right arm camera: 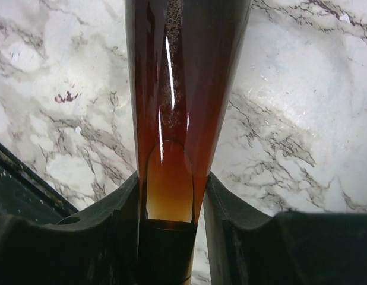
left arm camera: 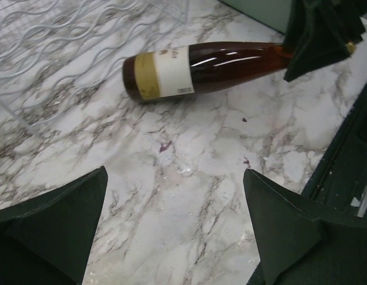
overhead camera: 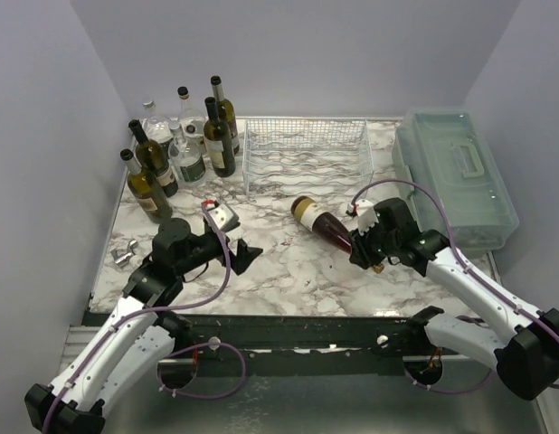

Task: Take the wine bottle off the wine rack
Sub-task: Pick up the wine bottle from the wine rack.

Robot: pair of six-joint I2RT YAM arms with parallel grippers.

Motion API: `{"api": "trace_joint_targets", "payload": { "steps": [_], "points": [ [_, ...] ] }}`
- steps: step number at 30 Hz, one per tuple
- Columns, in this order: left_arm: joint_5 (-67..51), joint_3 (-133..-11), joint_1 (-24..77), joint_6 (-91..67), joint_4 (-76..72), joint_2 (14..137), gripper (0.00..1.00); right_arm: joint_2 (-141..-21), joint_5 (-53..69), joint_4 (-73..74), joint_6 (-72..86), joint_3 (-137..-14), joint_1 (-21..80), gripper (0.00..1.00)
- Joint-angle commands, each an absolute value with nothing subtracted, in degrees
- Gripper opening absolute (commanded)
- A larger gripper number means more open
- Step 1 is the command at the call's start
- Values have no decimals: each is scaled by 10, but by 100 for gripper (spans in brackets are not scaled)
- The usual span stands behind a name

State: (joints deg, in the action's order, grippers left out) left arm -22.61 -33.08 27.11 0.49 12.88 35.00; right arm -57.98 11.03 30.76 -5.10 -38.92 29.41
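Note:
The wine bottle [overhead camera: 317, 219] is dark amber with a cream and gold label. It is on its side, low over the marble in front of the white wire wine rack [overhead camera: 307, 154], outside its cradles. My right gripper [overhead camera: 363, 246] is shut on the bottle's neck. In the right wrist view the neck [right arm camera: 171, 119] runs up between the two fingers of that gripper [right arm camera: 171, 178]. My left gripper [overhead camera: 246, 253] is open over bare marble to the bottle's left. The left wrist view shows the bottle [left arm camera: 201, 68] beyond the open gripper [left arm camera: 174, 172], with the rack [left arm camera: 47, 53] at upper left.
Several upright bottles [overhead camera: 180, 149] stand at the back left beside the rack. A translucent green-grey box [overhead camera: 460, 176] with a handle sits along the right edge. A small metal piece [overhead camera: 126, 255] lies near the left edge. White walls enclose the table.

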Motion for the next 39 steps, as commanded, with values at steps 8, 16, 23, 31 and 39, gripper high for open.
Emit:
{"api": "trace_joint_targets", "payload": {
  "steps": [8, 16, 23, 31, 39],
  "points": [
    [-243, -261, 448, 156, 10, 311, 98, -639, 219, 396, -281, -582, 293, 0],
    [-19, -291, 641, 255, -30, 425, 98, -662, 262, 477, -344, -635, 293, 0],
    [59, -305, 681, 275, -202, 580, 99, -662, 278, 497, -345, -654, 294, 0],
    [55, -350, 697, 296, -330, 736, 99, -660, 287, 499, -335, -652, 293, 0],
    [2, -395, 697, 314, -386, 831, 98, -662, 292, 508, -332, -658, 293, 0]
  ]
}}
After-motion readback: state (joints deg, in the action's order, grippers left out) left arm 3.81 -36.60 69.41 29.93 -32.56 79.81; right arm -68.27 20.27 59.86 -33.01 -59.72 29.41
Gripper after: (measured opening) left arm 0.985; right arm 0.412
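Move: The wine bottle, already held by its neck in the right hand, has its middle about 9 cm ahead of that hand, 9 cm to its left and 2 cm lower. From the right hand, the empty wine rack is some 28 cm ahead and 15 cm left, and the plastic box 22 cm ahead and 22 cm right, both a few centimetres lower. From the open left hand, the bottle's middle lies roughly 18 cm right, 9 cm ahead and 13 cm below. The bottle is raised by its neck about 4 cm and drawn back some 3 cm, the right hand keeping its grip while turning nearly 30 degrees counter-clockwise, then holding. The left hand swings about 21 cm right towards the bottle's body, first back, then partly forward again and down some 5 cm, rolling and staying wide open around the shoulder without closing. ##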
